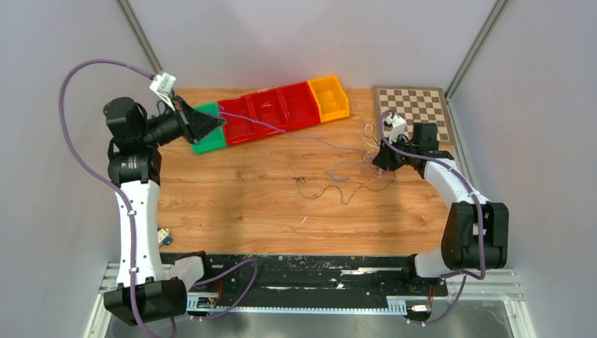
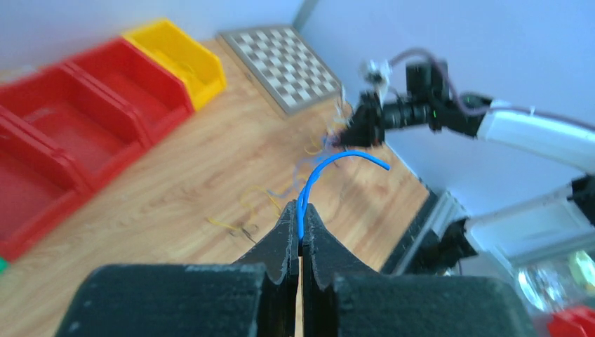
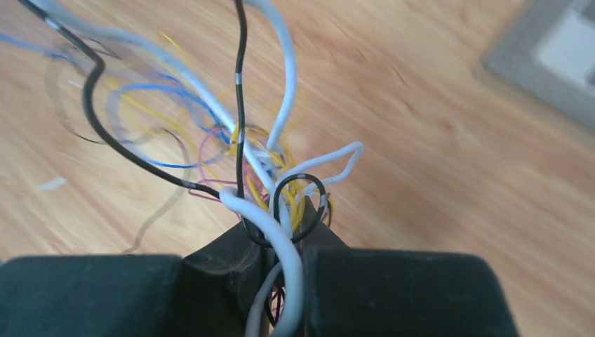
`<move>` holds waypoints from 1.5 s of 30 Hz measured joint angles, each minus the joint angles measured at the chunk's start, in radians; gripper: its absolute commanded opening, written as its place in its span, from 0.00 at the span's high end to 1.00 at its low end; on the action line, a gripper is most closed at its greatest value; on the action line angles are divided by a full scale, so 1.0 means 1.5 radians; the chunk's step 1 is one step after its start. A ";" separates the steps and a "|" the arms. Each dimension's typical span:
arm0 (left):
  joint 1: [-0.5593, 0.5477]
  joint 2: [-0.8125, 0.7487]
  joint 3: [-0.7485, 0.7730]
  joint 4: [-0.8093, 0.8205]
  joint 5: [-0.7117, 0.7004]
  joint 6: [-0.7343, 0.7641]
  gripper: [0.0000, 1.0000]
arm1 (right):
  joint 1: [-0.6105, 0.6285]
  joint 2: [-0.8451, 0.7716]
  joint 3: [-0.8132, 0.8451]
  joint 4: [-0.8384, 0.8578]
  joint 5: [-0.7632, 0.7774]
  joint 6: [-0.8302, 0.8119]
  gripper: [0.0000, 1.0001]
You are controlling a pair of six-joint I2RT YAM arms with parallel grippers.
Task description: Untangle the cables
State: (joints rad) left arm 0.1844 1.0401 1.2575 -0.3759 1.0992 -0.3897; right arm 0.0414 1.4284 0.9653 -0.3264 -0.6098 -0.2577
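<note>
A tangle of thin cables (image 1: 352, 165) lies at the table's middle right, with black, yellow, white and blue strands. My right gripper (image 1: 382, 159) is shut on the bundle of cables (image 3: 281, 189) at its right end. My left gripper (image 1: 222, 121) is raised over the green bin at the far left and is shut on a blue cable (image 2: 309, 184). That blue cable (image 1: 296, 135) runs in a loose curve across the table from the left gripper (image 2: 302, 210) to the tangle. A loose black and yellow strand (image 1: 317, 189) lies on the wood in front of the tangle.
A row of bins stands at the back: green (image 1: 209, 139), red (image 1: 271, 111), yellow (image 1: 329, 97). A checkerboard (image 1: 414, 107) lies at the back right, behind the right gripper. A small object (image 1: 165, 236) lies near the left arm's base.
</note>
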 measured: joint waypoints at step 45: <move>0.112 0.400 0.252 0.124 -0.203 0.040 1.00 | -0.067 0.076 0.120 -0.161 -0.058 -0.056 0.94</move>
State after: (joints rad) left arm 0.3531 1.6398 1.6360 -0.1902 0.7940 -0.3290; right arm -0.0589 1.5425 1.1454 -0.5682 -0.6971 -0.3412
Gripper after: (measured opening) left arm 0.024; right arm 0.094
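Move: Your left fingers hold the blue cable, which runs stretched to the tangle, about 45 cm to their right, 8 cm ahead and 29 cm lower. The green bin stands about 31 cm ahead, 11 cm left and 35 cm below the left hand; the nearest red bin is 34 cm straight ahead, equally low. Your right fingers grip the tangle, whose bulk is 2 cm left of them, level fore and aft, some 4 cm below. Keep both grippers shut and pull the hands apart: lift the left one about 16 cm with the blue cable, drifting left and forward, then carry it forward and left while sinking back, towards the green bin, turning nearly 30 degrees counter-clockwise. Meanwhile take the right hand and tangle right and down about 9 cm each, then back up with a smaller shift left. ##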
